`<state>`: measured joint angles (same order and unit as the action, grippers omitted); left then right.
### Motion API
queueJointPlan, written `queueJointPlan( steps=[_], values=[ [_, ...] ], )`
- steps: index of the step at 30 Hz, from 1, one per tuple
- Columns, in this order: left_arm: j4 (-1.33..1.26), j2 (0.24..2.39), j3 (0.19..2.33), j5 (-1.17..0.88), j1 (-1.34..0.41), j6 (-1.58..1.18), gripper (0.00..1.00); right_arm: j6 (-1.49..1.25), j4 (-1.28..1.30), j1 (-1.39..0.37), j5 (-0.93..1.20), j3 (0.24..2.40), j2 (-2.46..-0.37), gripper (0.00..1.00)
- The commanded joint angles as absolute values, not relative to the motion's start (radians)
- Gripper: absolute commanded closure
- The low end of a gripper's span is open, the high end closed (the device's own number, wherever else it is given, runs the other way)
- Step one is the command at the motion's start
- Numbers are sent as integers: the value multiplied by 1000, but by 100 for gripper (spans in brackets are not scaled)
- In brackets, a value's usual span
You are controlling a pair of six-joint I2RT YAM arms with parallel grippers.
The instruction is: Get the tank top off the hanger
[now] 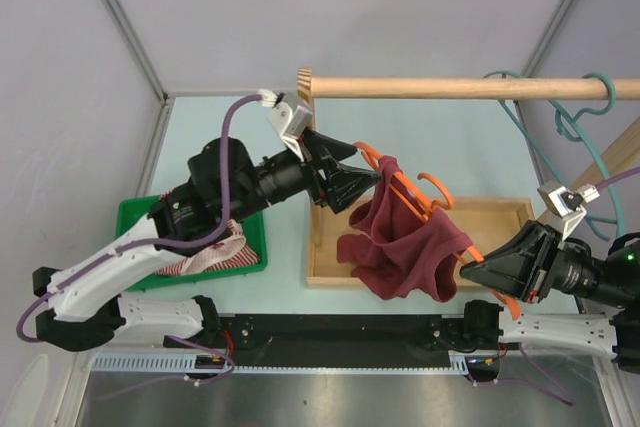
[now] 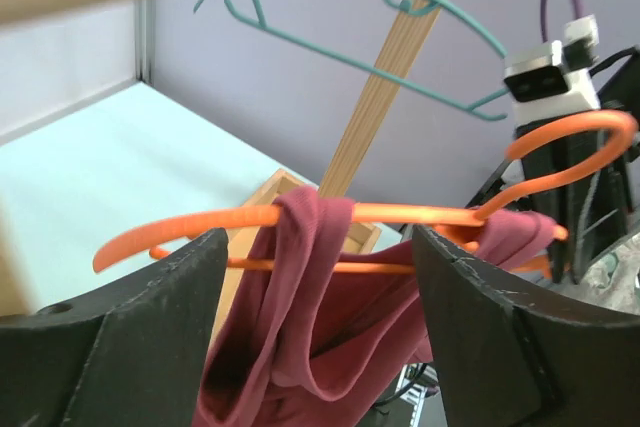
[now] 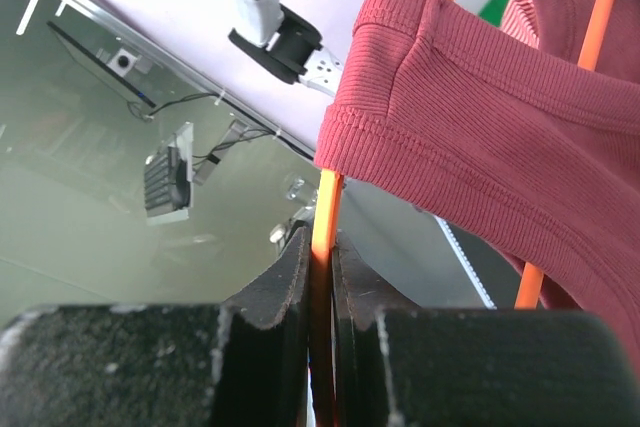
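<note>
A dark red tank top point(image 1: 400, 242) hangs bunched on an orange hanger point(image 1: 420, 195) held in the air over the wooden tray point(image 1: 500, 219). My right gripper point(image 1: 478, 269) is shut on the hanger's right end; in the right wrist view the orange bar point(image 3: 322, 222) is pinched between my fingers below the top's ribbed strap point(image 3: 470, 107). My left gripper point(image 1: 372, 179) is open at the hanger's left end. In the left wrist view the hanger point(image 2: 190, 221) and the top's strap point(image 2: 300, 277) sit between the wide-open jaws, not touched.
A wooden rail point(image 1: 470, 88) crosses the back with a teal hanger point(image 1: 580, 122) on its right part. A green bin point(image 1: 140, 217) with striped cloth point(image 1: 215, 257) sits at the left under my left arm.
</note>
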<state>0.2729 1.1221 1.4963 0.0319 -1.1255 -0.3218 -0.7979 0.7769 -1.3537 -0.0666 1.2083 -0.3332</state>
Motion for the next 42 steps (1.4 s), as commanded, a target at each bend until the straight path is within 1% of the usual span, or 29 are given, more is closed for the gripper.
queueJointPlan(
  steps=[1,5,6,7,9,12,15,18,23,24,26,27,29,30,32,42],
  values=[
    [256,1150,1514,37,-1137,-304,23,-799,706,-1355,-52,1235,-311,100],
    [242,1175,1497,26,-1146,-316,25,-795,695,-1355,-31,1236,-316,100],
    [241,1181,1499,26,-1147,-318,27,-792,692,-1355,-19,1236,-318,100],
    [241,1189,1502,28,-1150,-322,31,-790,689,-1355,-17,1236,-318,100],
    [239,1196,1502,17,-1155,-325,33,-792,689,-1353,-18,1236,-318,100],
    [244,1186,1485,9,-1163,-339,42,-790,689,-1353,-26,1236,-311,100],
    [238,1151,1442,9,-1170,-360,45,-790,686,-1353,-28,1235,-308,100],
    [207,1128,1390,-40,-1172,-385,45,-788,687,-1353,-28,1233,-311,100],
    [173,1140,1379,-46,-1173,-399,48,-792,647,-1351,18,1220,-333,100],
    [176,1141,1385,-38,-1173,-399,52,-792,646,-1350,24,1220,-336,100],
    [181,1146,1396,-22,-1173,-391,57,-787,650,-1344,38,1220,-344,100],
    [189,1149,1416,-12,-1173,-376,64,-787,653,-1345,41,1221,-344,100],
    [230,1149,1442,44,-1173,-359,73,-787,663,-1338,52,1220,-339,100],
    [245,1147,1465,63,-1173,-341,84,-784,666,-1336,55,1221,-334,100],
    [282,1140,1485,125,-1173,-319,100,-776,669,-1335,69,1218,-322,100],
    [377,1095,1522,406,-1173,-301,100,-733,661,-1330,190,1181,-267,100]
  ],
)
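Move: The tank top's near strap, looped over the hanger bar, lies about 4 cm right, 2 cm back and 5 cm below the open left hand. The hanger's bare tip shows some 3 cm left of the strap and 3 cm farther out, and the hook is about 9 cm right, 4 cm back and 3 cm below the left hand. From the right hand, gripping the hanger's other end, that strap is roughly 15 cm ahead, 15 cm left and about level. The left hand sinks about 5 cm and eases some 3 cm right and slightly back onto the strap on the hanger bar, closes fully to pinch the fabric, then draws it forward, left and a little up, about 5 cm along the bar towards the bare tip, turning somewhat counter-clockwise. The right hand keeps its grip on the hanger's other end, first almost still, then pulling it back 2 cm, away from the pinched strap, with a slight counter-clockwise turn. ##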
